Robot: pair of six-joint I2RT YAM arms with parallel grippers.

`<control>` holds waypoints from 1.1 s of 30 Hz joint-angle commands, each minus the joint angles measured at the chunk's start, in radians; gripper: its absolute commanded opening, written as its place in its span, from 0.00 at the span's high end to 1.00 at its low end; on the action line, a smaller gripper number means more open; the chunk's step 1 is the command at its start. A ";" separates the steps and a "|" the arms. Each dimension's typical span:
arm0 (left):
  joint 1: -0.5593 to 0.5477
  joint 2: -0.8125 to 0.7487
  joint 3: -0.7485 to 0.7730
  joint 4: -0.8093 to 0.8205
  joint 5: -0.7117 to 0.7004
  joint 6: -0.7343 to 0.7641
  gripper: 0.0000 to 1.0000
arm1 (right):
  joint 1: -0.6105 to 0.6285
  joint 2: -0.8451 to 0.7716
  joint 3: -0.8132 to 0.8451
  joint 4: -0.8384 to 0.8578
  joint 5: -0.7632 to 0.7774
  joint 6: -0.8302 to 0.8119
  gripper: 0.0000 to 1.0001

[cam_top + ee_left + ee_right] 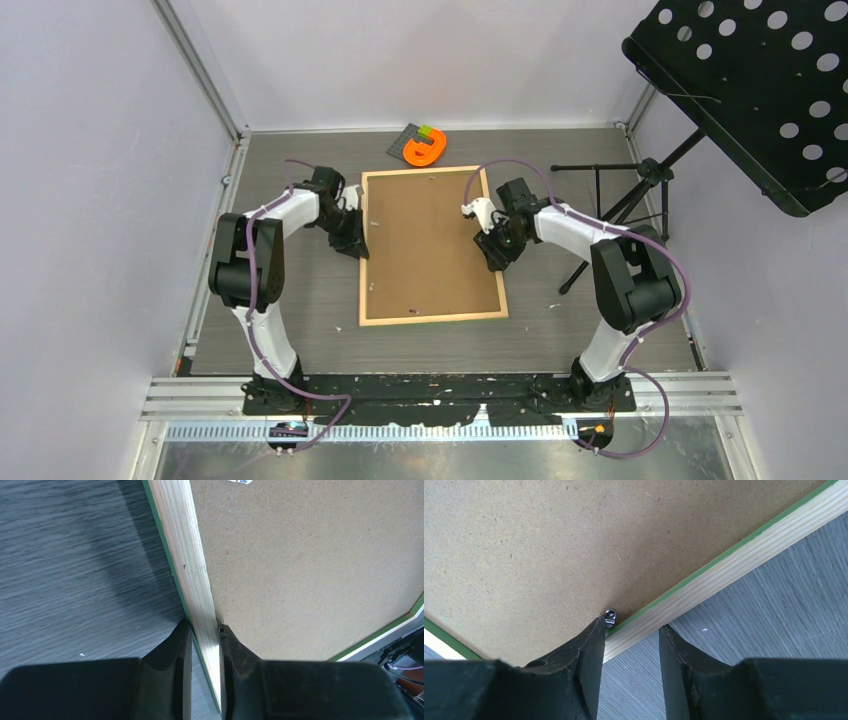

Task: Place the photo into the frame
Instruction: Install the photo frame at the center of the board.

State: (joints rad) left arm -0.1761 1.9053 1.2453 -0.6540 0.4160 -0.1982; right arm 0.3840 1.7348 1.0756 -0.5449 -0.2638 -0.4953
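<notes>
The frame lies flat mid-table, pale wood face up, with a brown backing board filling it. The photo is hidden. My left gripper is at the left rail; in the left wrist view the gripper is shut on the frame's wooden rail, a green edge showing beside it. My right gripper is at the right rail. In the right wrist view the gripper stands open astride the rail, which crosses it slantwise. Its inner finger touches a small metal tab at the board's edge.
An orange object with a small dark and green piece lies just behind the frame. A black perforated music stand overhangs the right side, its tripod legs on the table near my right arm. Walls close in left and back.
</notes>
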 commanded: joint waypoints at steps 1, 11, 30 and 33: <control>-0.013 0.037 0.005 0.024 0.045 0.037 1.00 | 0.015 0.028 0.026 0.007 0.040 -0.154 0.81; -0.013 0.038 0.007 0.023 0.047 0.039 1.00 | 0.014 0.036 0.019 0.026 0.084 -0.210 0.81; -0.013 0.041 0.009 0.019 0.053 0.040 1.00 | -0.068 0.021 0.147 -0.026 -0.087 0.187 0.31; -0.013 0.041 0.008 0.019 0.054 0.042 1.00 | -0.098 0.021 0.171 -0.012 -0.087 0.256 0.31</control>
State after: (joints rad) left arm -0.1764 1.9125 1.2488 -0.6525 0.4381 -0.1982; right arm 0.3298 1.7699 1.1851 -0.5724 -0.3126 -0.3782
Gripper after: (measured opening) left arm 0.184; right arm 0.694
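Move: Each hand already pinches a side rail of the photo frame: its middle lies about 11 cm to the right hand's left and 4 cm ahead, at grip height. A metal clip sits roughly a centimetre left of the right fingers; the orange tool is some 22 cm ahead and 12 cm left of them. From the left hand, the frame's middle is about 13 cm right and 1 cm ahead. Right hand nudges the rail half a centimetre forward-right, opens, lifts forward some 3 cm; left keeps its pinch. ##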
